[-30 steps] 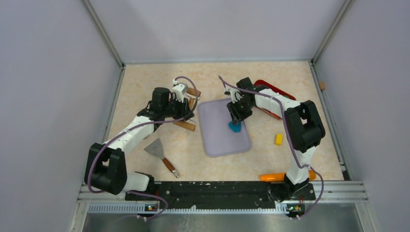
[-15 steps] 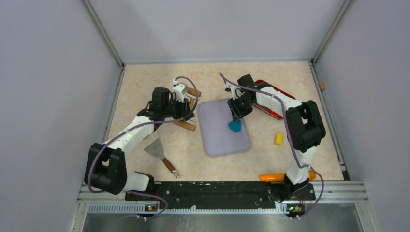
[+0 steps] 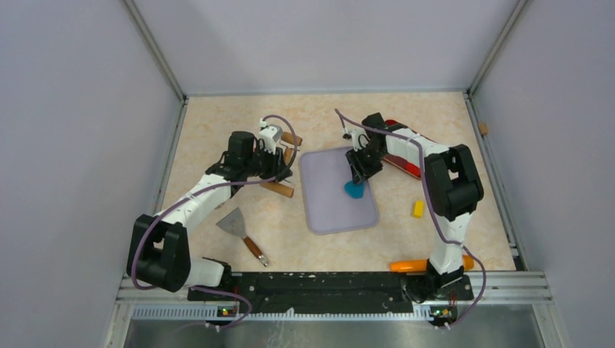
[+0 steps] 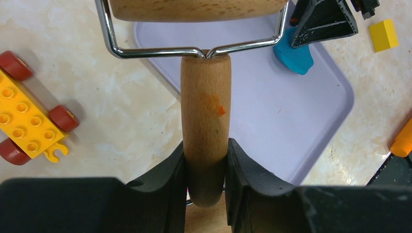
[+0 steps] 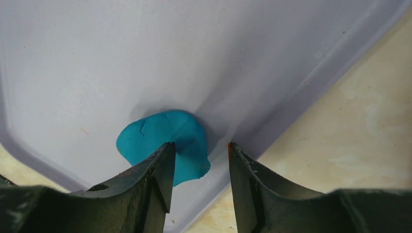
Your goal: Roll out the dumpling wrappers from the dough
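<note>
The dough (image 3: 354, 190) (image 5: 165, 141) is a small teal lump, partly flattened, near the right edge of the lavender mat (image 3: 330, 199) (image 5: 145, 58). My right gripper (image 3: 358, 174) (image 5: 199, 148) hovers just over it, open, with the lump's right part showing below the gap between the fingers and nothing pinched. My left gripper (image 3: 281, 165) (image 4: 205, 145) sits left of the mat, shut on the wooden handle (image 4: 206, 107) of the roller. The roller's barrel (image 4: 194, 7) hangs in a wire yoke over the mat's left edge. No dumpling wrappers show.
A metal scraper with a wooden handle (image 3: 241, 228) lies near the left arm. A yellow block (image 3: 418, 209) and an orange tool (image 3: 410, 265) lie right of the mat, with a red tray (image 3: 407, 151) under the right arm. A yellow toy car (image 4: 29, 124) sits left of the roller.
My right gripper has moved a little sideways and down, just over the dough, with the lump still on the mat. The left arm and roller have not moved.
</note>
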Robot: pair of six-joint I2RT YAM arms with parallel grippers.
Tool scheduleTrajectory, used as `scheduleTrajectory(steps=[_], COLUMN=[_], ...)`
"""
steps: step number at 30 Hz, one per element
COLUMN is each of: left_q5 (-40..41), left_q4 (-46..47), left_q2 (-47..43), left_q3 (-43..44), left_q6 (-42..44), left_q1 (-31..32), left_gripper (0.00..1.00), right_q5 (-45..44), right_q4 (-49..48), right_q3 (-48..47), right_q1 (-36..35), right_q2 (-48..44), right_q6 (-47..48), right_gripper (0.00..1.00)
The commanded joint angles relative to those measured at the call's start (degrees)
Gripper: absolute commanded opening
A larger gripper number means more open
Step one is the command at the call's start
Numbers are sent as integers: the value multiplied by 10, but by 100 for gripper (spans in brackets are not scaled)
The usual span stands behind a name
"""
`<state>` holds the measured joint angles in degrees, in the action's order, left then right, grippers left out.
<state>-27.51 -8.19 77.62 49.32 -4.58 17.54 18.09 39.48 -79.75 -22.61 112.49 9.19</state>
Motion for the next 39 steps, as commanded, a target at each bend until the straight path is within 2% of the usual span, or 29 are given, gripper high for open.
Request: scheduleTrajectory(steps=[1,4,13,29,39], left_q5=[-11,-12,-12,28,27], left_q4=[35,40,46,46,46], left_q2=[-18,-16,-16,-19,-22], left_q3=[-3,-3,-9,-10,-14], left_q6=[0,0,-2,-10,-13], left_q1=[-3,-3,-3,-14,-17], left_gripper=[0,0,0,0,0], right_q5=[69,97,99,153,156], right_q4=[33,35,34,51,30], right_q3=[-24,-13,-9,-11,-42], right_q1=[12,12,11,-63,-65], right_q2=[4,-1,-17,-95,-44], right_q6=[13,12,10,7,-4], right_gripper=[43,39,12,12,12])
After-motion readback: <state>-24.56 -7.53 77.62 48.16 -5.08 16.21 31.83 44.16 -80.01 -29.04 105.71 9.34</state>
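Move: The blue dough lies just under the open right fingers, its middle about 2 cm back, 1 cm left and 1 cm below. It rests on the lilac tray, whose middle is about 6 cm left and 2 cm back. The red tray is some 14 cm right and 12 cm ahead; the yellow block is 18 cm right and 8 cm back. From the left gripper, which holds the roller, the dough lies about 20 cm right, 2 cm back and 11 cm lower. Ease the right gripper a centimetre or two back and slightly left onto the blue dough while shutting the fingers to pinch it, then lift it about 6 cm off the lilac tray, sweeping back and left towards the tray's middle and turning the hand a little counter-clockwise. Keep the roller gripped in the left hand, drifting only slightly left. ##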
